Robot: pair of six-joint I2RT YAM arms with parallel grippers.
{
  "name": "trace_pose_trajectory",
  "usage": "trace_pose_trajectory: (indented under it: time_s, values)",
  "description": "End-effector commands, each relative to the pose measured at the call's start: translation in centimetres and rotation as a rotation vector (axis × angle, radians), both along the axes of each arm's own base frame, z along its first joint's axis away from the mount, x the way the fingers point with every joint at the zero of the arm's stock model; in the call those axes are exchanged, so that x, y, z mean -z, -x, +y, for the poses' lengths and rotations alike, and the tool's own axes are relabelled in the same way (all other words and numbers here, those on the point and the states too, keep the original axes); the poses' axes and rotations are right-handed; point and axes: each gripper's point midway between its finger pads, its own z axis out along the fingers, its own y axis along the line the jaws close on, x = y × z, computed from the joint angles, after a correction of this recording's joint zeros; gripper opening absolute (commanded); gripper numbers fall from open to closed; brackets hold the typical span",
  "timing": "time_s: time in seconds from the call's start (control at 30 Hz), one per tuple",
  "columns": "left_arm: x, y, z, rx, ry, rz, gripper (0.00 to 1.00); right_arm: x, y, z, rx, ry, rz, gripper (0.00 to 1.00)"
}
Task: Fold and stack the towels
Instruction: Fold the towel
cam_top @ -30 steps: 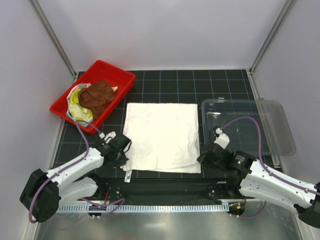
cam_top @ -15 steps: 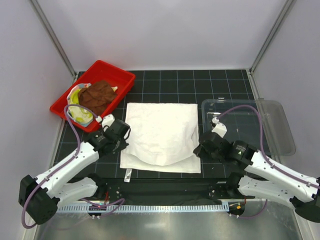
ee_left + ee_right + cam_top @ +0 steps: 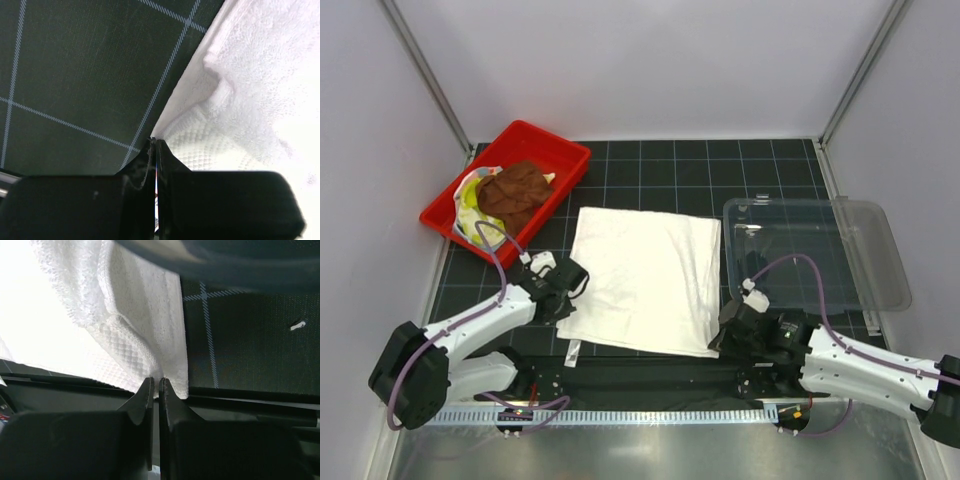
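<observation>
A large white towel [image 3: 642,280] lies spread and a little skewed in the middle of the black gridded mat. My left gripper [image 3: 568,288] sits at its left edge; the left wrist view shows the jaws [image 3: 154,141] shut, with the towel's edge [image 3: 260,100] running into the tips. My right gripper [image 3: 722,336] is at the near right corner, and its jaws [image 3: 155,380] are shut on the waffle-weave hem [image 3: 130,355]. A brown towel [image 3: 515,190] lies crumpled on a yellow-green one [image 3: 470,208] in the red tray.
The red tray [image 3: 558,148] stands at the back left. A clear plastic bin [image 3: 820,250] lies to the right of the white towel, close to my right arm. Grey walls enclose the mat on three sides.
Both grippers rose and moved away with the towel's near edge, then came back toward me. The bulging upper layer has gone flat and the towel lies more skewed.
</observation>
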Motion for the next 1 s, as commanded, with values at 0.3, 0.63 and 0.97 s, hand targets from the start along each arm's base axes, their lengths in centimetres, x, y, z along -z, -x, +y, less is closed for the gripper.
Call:
trace_pose_trajectory:
  time_s: [0.3,0.63,0.97]
  values:
    - [-0.5,-1.6,0.9,-0.033,-0.059,-0.079,0.00,2.1,0.7,-1.3,0.064,0.018,0.037,0.01]
    - [-9.3,-6.0,0.1,0.041,-0.142,-0.185,0.53,-0.4,-0.6,-1.8,0.037,0.058,-0.053,0.01]
    - [-13.7,-16.4,-13.7,0.384,0.220,-0.481,0.55,0.0,-2.0,-1.8,0.011,0.100,-0.124,0.01]
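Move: The left fingers still pinch the white towel near its near left corner. The towel's middle lies about 15 cm to this hand's right and 7 cm ahead, just below fingertip height. The towel's tag hangs some 7 cm back and 3 cm right; the red bin's middle is about 25 cm ahead and 18 cm left. From the right hand, pinching the near right corner, the towel's middle is about 13 cm ahead and 14 cm left, the clear box 18 cm ahead and 21 cm right. Hold the left gripper nearly still on the near left corner at first, then open it to a bit over half and let go of the towel. Sweep up and forward about 12 cm each, veering some 8 cm right over the towel's left part, tipping the fingers outward about 20 degrees with a slight clockwise turn. Keep the right grip shut on its corner, easing about 1.5 cm right. ##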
